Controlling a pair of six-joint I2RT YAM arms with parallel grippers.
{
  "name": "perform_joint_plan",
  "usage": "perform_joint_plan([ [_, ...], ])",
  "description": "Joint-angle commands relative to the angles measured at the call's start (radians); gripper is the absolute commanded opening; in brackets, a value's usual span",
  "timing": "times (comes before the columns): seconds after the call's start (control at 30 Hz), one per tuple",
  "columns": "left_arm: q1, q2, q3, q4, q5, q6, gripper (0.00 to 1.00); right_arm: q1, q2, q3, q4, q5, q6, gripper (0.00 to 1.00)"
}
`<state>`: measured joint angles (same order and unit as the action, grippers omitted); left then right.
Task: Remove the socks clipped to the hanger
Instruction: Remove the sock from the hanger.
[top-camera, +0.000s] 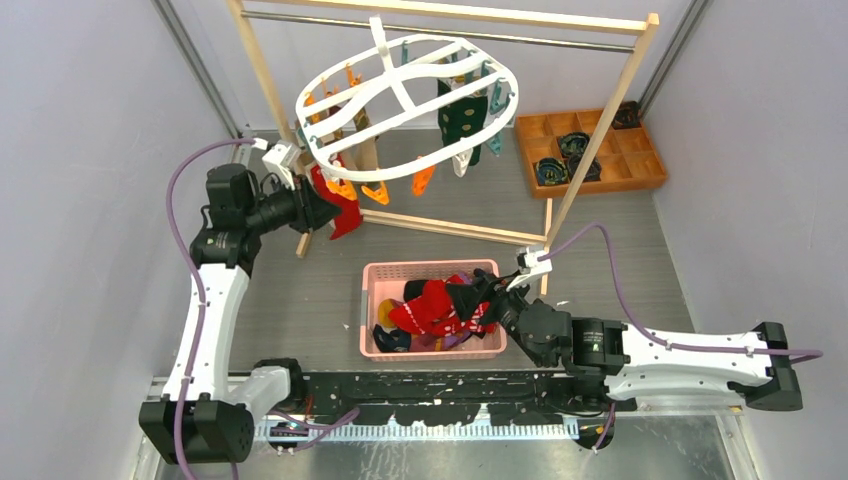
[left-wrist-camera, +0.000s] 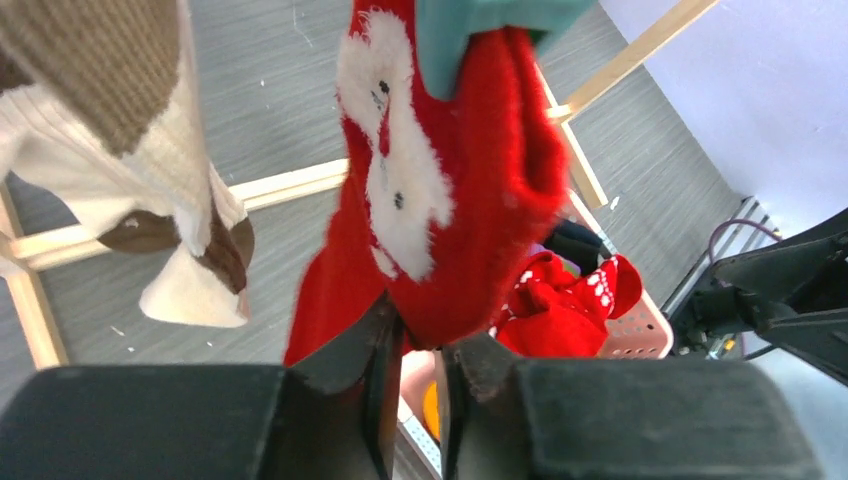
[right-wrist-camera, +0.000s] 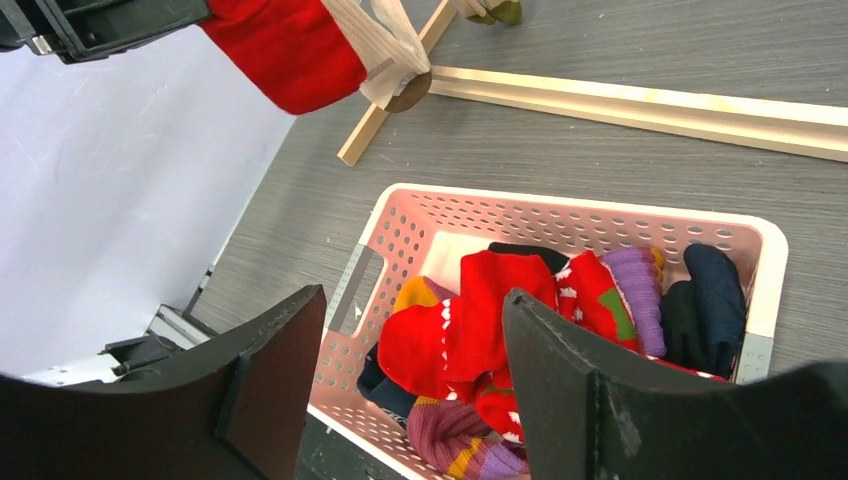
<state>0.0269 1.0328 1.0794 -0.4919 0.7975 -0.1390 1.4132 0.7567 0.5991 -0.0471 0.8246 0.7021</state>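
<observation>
The white oval hanger (top-camera: 400, 95) hangs from the rail with socks clipped under it. One is a dark green sock (top-camera: 462, 118). At its left end a fluffy red sock with a white figure (left-wrist-camera: 470, 200) hangs from a teal clip (left-wrist-camera: 470, 30). My left gripper (left-wrist-camera: 425, 330) is shut on this sock's lower end, the fingers pressed close with red fabric between the tips. A beige and brown sock (left-wrist-camera: 150, 150) hangs beside it. My right gripper (right-wrist-camera: 415, 310) is open and empty above the basket's socks (right-wrist-camera: 480, 310).
A pink perforated basket (top-camera: 368, 300) sits in front of my bases, holding red, purple and navy socks. The wooden rack's floor bar (top-camera: 455, 228) runs behind it. A wooden compartment tray (top-camera: 640, 165) stands at the back right. Walls close in on both sides.
</observation>
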Motion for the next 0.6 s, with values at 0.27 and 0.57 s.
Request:
perform_joint_plan([
  [0.27,-0.058,-0.146,0.016,-0.032,0.033,0.089,0.00,0.014,0.022,0.051,0.131,-0.034,-0.048,0.68],
  [0.57,-0.076,-0.337,0.029,-0.216,0.175,0.118,0.00,0.052,0.141,0.163,0.261,-0.083,-0.178,0.71],
])
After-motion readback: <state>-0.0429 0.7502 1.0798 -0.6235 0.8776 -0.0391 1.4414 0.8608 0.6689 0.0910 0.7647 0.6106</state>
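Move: The red sock still hangs by its cuff from a teal clip; its lower part is already between the left fingers, with its middle about 2 cm ahead and 2 cm above. The beige-brown socks hang about 10 cm ahead and 3 cm right of that hand, near its level. The basket is some 13 cm back, 18 cm right and 27 cm below. From the right hand, the red sock is roughly 16 cm ahead, 23 cm left and 6 cm higher. The left fingers finish shutting on the lower part of the red sock and pinch it. The hand then draws the sock back towards the robot, about 9 cm and speeding up, while rising some 5 cm, drifting a little right and tipping its fingertips upward. The right hand, empty and part open, goes about 4 cm left and 3 cm up towards the sock. ##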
